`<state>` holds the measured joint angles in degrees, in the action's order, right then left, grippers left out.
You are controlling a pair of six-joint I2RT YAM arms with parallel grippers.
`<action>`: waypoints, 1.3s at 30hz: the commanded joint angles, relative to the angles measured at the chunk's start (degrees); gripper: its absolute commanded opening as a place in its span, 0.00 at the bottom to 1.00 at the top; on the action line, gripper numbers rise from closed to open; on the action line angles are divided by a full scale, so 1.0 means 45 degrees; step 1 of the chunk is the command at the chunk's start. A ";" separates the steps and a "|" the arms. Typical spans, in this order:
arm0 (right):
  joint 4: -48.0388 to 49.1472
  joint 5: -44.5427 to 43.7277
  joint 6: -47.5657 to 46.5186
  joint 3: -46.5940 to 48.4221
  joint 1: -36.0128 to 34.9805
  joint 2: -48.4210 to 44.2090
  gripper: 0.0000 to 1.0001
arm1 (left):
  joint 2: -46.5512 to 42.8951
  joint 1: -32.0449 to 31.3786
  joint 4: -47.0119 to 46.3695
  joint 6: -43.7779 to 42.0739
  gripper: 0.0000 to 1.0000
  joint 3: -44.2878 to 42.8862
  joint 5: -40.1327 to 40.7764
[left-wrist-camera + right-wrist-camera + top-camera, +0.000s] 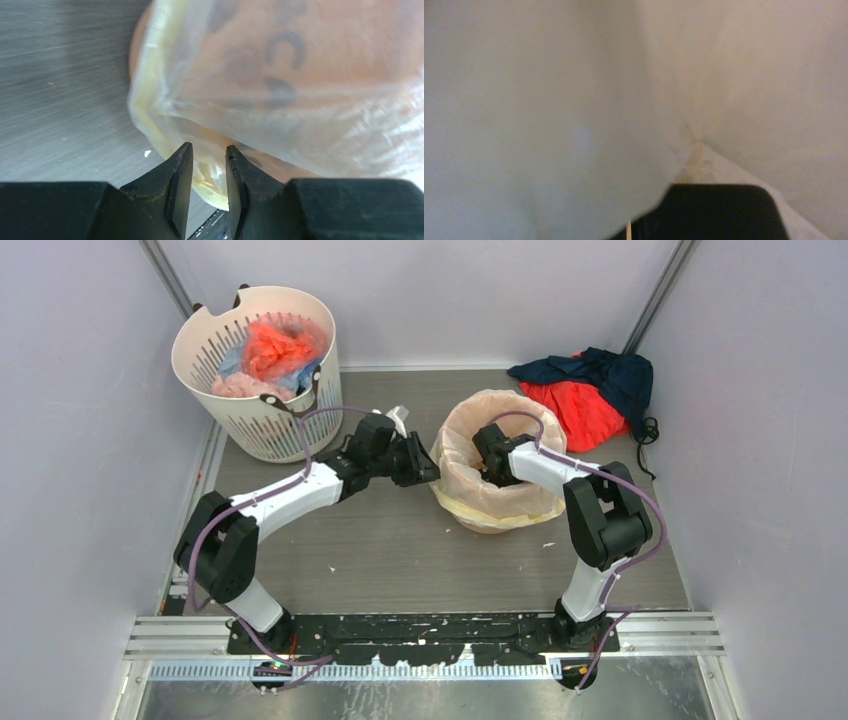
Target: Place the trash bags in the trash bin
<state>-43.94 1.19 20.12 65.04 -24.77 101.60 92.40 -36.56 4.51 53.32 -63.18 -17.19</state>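
Note:
The orange trash bin (490, 525) stands at mid-table. The pale-yellow translucent trash bag (500, 502) lines it and is folded down over its outside. My left gripper (432, 468) is at the bin's left side. In the left wrist view its jaws (208, 152) stand slightly apart, open, with the bag's yellow hem (210, 177) between them and the bin's printed wall (136, 50) under the film (320, 115). My right gripper (488, 455) reaches down inside the bin, tips hidden. The right wrist view shows only bag film (549, 100). I cannot see whether it holds anything.
A white slotted basket (300, 430) with red, pink and blue plastic bundles (275, 345) stands at the back left. A red and navy cloth heap (590, 385) lies at the back right. Side walls close in both sides. Small white scraps (545, 545) dot the table.

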 commanded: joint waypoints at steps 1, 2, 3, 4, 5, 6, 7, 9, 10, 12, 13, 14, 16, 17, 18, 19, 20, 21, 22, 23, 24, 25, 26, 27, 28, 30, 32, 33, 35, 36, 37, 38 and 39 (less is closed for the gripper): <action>0.0146 -0.0072 0.0214 0.0260 -0.0119 -0.0059 0.01 | -0.0661 -0.0911 -0.0512 0.0182 0.31 -0.0120 -0.0111; 0.0081 -0.0070 0.0216 0.0319 -0.0119 -0.0042 0.01 | -0.0588 -0.1190 -0.0466 0.0197 0.31 -0.0135 -0.0009; 0.0029 -0.0055 0.0216 0.0407 -0.0119 -0.0054 0.01 | -0.0491 -0.1363 -0.0435 0.0226 0.31 -0.0135 0.0068; 0.0020 -0.0065 0.0221 0.0454 -0.0132 -0.0092 0.01 | -0.0418 -0.1529 -0.0465 0.0278 0.31 -0.0108 0.0128; 0.0009 -0.0129 0.0244 0.0482 -0.0111 -0.0161 0.01 | -0.0324 -0.1716 -0.0516 0.0297 0.31 -0.0086 0.0251; -0.0004 -0.0118 0.0254 0.0520 -0.0123 -0.0206 0.01 | -0.0219 -0.1886 -0.0505 0.0282 0.31 -0.0109 0.0381; -0.0001 -0.0083 0.0265 0.0554 -0.0115 -0.0224 0.01 | -0.0113 -0.2061 -0.0460 0.0253 0.31 -0.0161 0.0458; -0.0027 -0.0089 0.0275 0.0631 -0.0124 -0.0214 0.01 | 0.0096 -0.2352 -0.0286 0.0190 0.31 -0.0280 0.0561; -0.0028 -0.0074 0.0275 0.0644 -0.0125 -0.0232 0.01 | 0.0151 -0.2495 -0.0222 0.0166 0.31 -0.0294 0.0627; 0.0013 -0.0105 0.0303 0.0655 -0.0134 -0.0253 0.01 | 0.0151 -0.2755 -0.0123 0.0110 0.29 -0.0263 0.0951; 0.0033 -0.0093 0.0313 0.0647 -0.0138 -0.0254 0.01 | 0.0167 -0.2873 -0.0070 0.0095 0.28 -0.0244 0.1098; 0.0055 -0.0063 0.0314 0.0655 -0.0134 -0.0254 0.01 | 0.0169 -0.2990 -0.0066 0.0071 0.26 -0.0243 0.1222; 0.0058 -0.0085 0.0304 0.0701 -0.0133 -0.0218 0.01 | 0.0244 -0.3207 0.0075 -0.0038 0.20 -0.0267 0.1500; 0.0058 -0.0088 0.0296 0.0721 -0.0124 -0.0215 0.01 | 0.0301 -0.3312 0.0204 -0.0133 0.17 -0.0276 0.1723; 0.0075 -0.0072 0.0280 0.0723 -0.0132 -0.0215 0.01 | 0.0367 -0.3406 0.0310 -0.0238 0.13 -0.0277 0.1939; 0.0087 -0.0087 0.0266 0.0723 -0.0138 -0.0215 0.01 | 0.0451 -0.3476 0.0458 -0.0346 0.09 -0.0279 0.2152; 0.0106 -0.0096 0.0274 0.0714 -0.0129 -0.0212 0.01 | 0.0566 -0.3510 0.0566 -0.0453 0.03 -0.0250 0.2364; 0.0130 -0.0090 0.0275 0.0691 -0.0133 -0.0202 0.01 | 0.0688 -0.3526 0.0595 -0.0534 0.00 -0.0188 0.2535; 0.0177 -0.0072 0.0265 0.0641 -0.0138 -0.0201 0.01 | 0.0840 -0.3530 0.0598 -0.0571 0.00 -0.0107 0.2685; 0.0217 -0.0070 0.0271 0.0591 -0.0129 -0.0196 0.01 | 0.1023 -0.3523 0.0608 -0.0624 0.00 -0.0048 0.2819; 0.0254 -0.0069 0.0287 0.0529 -0.0128 -0.0195 0.01 | 0.1187 -0.3523 0.0605 -0.0668 0.00 -0.0004 0.2945; 0.0312 -0.0043 0.0284 0.0455 -0.0138 -0.0213 0.01 | 0.1441 -0.3535 0.0582 -0.0703 0.00 0.0038 0.3115; 0.0361 -0.0032 0.0303 0.0375 -0.0136 -0.0215 0.01 | 0.1615 -0.3522 0.0504 -0.0700 0.00 0.0133 0.3231; 0.0396 -0.0057 0.0320 0.0328 -0.0139 -0.0205 0.01 | 0.1776 -0.3523 0.0335 -0.0697 0.00 0.0243 0.3346; 0.0425 -0.0043 0.0330 0.0274 -0.0122 -0.0241 0.01 | 0.1972 -0.3523 0.0265 -0.0687 0.00 0.0301 0.3458; 0.0482 -0.0026 0.0348 0.0200 -0.0124 -0.0287 0.01 | 0.2341 -0.3507 0.0044 -0.0648 0.00 0.0395 0.3492; 0.0488 -0.0049 0.0351 0.0177 -0.0122 -0.0298 0.01 | 0.2658 -0.3488 -0.0042 -0.0638 0.00 0.0337 0.3568; 0.0493 -0.0047 0.0353 0.0177 -0.0134 -0.0301 0.01 | 0.2803 -0.3428 -0.0048 -0.0655 0.00 0.0273 0.3544; 0.0436 -0.0092 0.0353 0.0196 -0.0135 -0.0340 0.01 | 0.2877 -0.3238 -0.0070 -0.0633 0.00 0.0281 0.3374; 0.0415 -0.0089 0.0353 0.0196 -0.0136 -0.0367 0.01 | 0.2735 -0.3140 -0.0166 -0.0589 0.00 0.0384 0.3254; 0.0384 -0.0116 0.0348 0.0206 -0.0134 -0.0420 0.01 | 0.2470 -0.3079 -0.0305 -0.0554 0.00 0.0582 0.3171; 0.0321 -0.0151 0.0336 0.0224 -0.0136 -0.0460 0.01 | 0.2078 -0.3069 -0.0325 -0.0525 0.00 0.0761 0.3121; 0.0264 -0.0165 0.0324 0.0261 -0.0124 -0.0509 0.01 | 0.1661 -0.3068 -0.0242 -0.0504 0.00 0.0900 0.3020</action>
<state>-43.27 1.15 21.17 65.67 -25.04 101.62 105.82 -51.24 5.91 51.62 -60.75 -3.25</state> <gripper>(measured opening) 0.031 0.006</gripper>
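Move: The trash bag's yellow hem on the near-left side of the bin hangs about 6 cm back, 4 cm right and 7 cm below the left hand; the bag-lined trash bin's middle is some 13 cm right, 2 cm ahead and 5 cm lower. The laundry basket stands roughly 18 cm ahead and 29 cm left of this hand, at about its height. From the right hand, already down inside the bin, that hem is about 12 cm left, 2 cm back and 7 cm up. The left hand draws back about 8 cm and some 6 cm to the right around the near-left outside of the bin, its partly open fingers closing fully, empty, as that leg ends. It then sinks about 12 cm beside the hanging yellow hem to just over the table, drifting slightly left while the fingers tip some 20 degrees more steeply down; the right hand stays put inside the bin with its fingers shut. ##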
